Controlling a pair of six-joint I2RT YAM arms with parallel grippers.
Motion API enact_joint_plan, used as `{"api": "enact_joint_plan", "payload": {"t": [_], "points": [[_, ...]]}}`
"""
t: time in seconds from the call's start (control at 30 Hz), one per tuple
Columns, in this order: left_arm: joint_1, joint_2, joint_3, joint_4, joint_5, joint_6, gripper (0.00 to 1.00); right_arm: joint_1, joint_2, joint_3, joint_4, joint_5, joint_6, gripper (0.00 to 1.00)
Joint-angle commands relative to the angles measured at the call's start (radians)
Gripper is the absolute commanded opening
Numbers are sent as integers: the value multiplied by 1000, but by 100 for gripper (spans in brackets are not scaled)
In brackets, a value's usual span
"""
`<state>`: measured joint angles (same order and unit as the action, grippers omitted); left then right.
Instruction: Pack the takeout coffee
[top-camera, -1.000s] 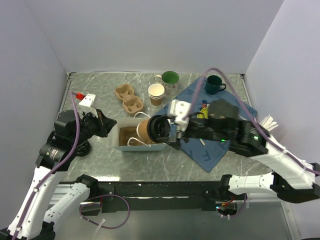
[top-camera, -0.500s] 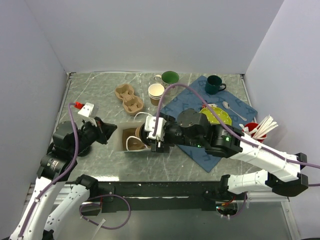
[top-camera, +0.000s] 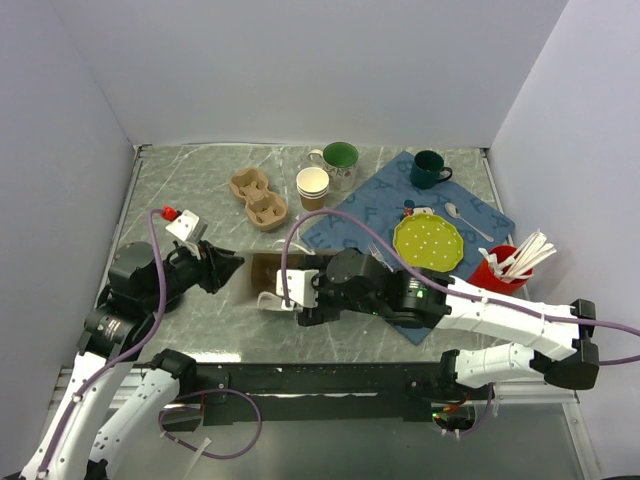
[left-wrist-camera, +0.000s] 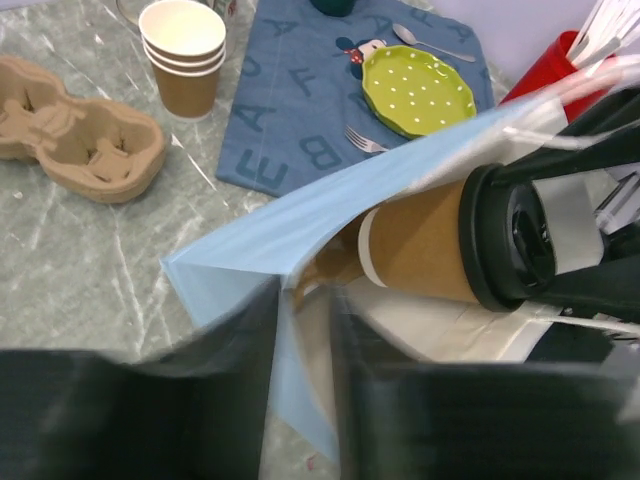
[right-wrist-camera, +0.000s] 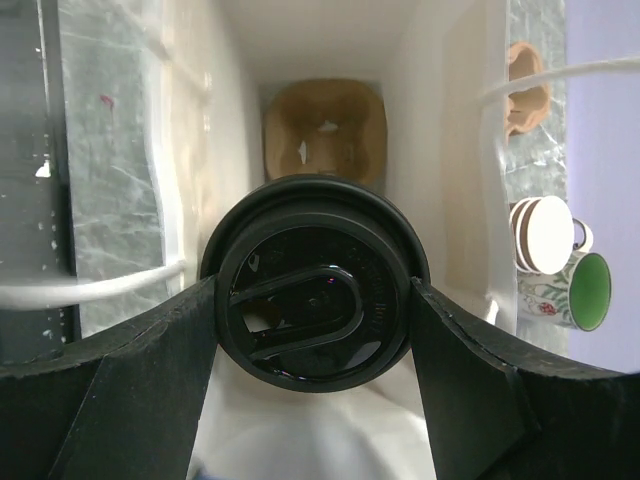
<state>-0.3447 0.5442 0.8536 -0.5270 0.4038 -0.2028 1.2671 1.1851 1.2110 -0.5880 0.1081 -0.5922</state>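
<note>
The takeout coffee (left-wrist-camera: 420, 255), a brown paper cup with a black lid (right-wrist-camera: 315, 300), lies on its side in the mouth of a white paper bag (left-wrist-camera: 300, 220). My right gripper (right-wrist-camera: 315, 310) is shut on the lid end, one finger on each side. In the top view the right gripper (top-camera: 300, 290) sits at the bag (top-camera: 262, 272) and hides the cup. A brown cup carrier (right-wrist-camera: 325, 130) lies at the bag's far end. My left gripper (left-wrist-camera: 305, 340) is blurred, jaws a little apart, with the bag's edge between them; in the top view the left gripper (top-camera: 230, 262) is at the bag's left side.
A second cup carrier (top-camera: 258, 197), a stack of lidless paper cups (top-camera: 313, 187) and a green mug (top-camera: 340, 160) stand behind the bag. On the blue mat (top-camera: 345, 215) to the right are a dark mug (top-camera: 428, 168), a green plate (top-camera: 428, 240) and a spoon (top-camera: 465, 222). A red cup (top-camera: 493, 272) holds utensils.
The right arm has swung down and left, carrying the coffee into the bag's mouth. The left gripper's jaws have parted slightly on the bag's edge.
</note>
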Motion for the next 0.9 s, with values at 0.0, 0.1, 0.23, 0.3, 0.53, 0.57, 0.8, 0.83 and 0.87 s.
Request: {"api": "enact_joint_plan", "payload": {"t": [0.0, 0.1, 0.23, 0.3, 0.53, 0.57, 0.8, 0.83, 0.87], "points": [[-2, 16, 31, -5, 6, 26, 41, 25, 16, -22, 66, 77, -15, 60], [-2, 13, 39, -7, -31, -1, 45, 31, 21, -48, 106, 116, -23, 59], [0, 46, 87, -92, -120, -59, 52, 38, 51, -18, 106, 108, -18, 59], [-2, 80, 110, -145, -118, -75, 55, 40, 74, -5, 108, 120, -12, 59], [0, 63, 140, -249, -177, -139, 58, 40, 107, 10, 126, 140, 0, 59], [0, 60, 140, -249, -172, -148, 59, 40, 104, 5, 126, 142, 2, 59], [-2, 43, 124, -238, -119, -216, 56, 40, 70, -42, 128, 108, 12, 58], [0, 45, 114, -225, -105, -211, 53, 38, 71, -44, 126, 101, 15, 58], [0, 43, 110, -216, -85, -199, 51, 40, 71, -48, 131, 102, 11, 58]]}}
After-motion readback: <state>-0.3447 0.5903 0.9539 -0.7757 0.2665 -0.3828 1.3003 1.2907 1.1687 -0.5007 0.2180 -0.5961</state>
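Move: The right hand holds the lidded cup inside the bag's mouth; the carrier pocket in the bag lies about 15 cm below it, 6 cm to its left and 2 cm ahead. The stacked cups stand some 27 cm ahead and 3 cm left of it, 19 cm lower. For the left hand, the bag's rim corner is right at the fingertips, about 2 cm ahead, 2 cm right and 2 cm down, with the spare carrier 23 cm straight ahead, 25 cm lower. Keeping its grip on the lidded cup, the right hand lowers it about 4 cm deeper into the bag towards the carrier at the bottom, easing some 2 cm left and dipping its fingertips slightly, then stays almost still. Meanwhile the left hand opens its fingers to over half at the bag's rim corner, letting go, and shifts about 2 cm left and 2 cm down, drawing back a little at the end while tipping its fingers down some 15 degrees and turning counter-clockwise. ##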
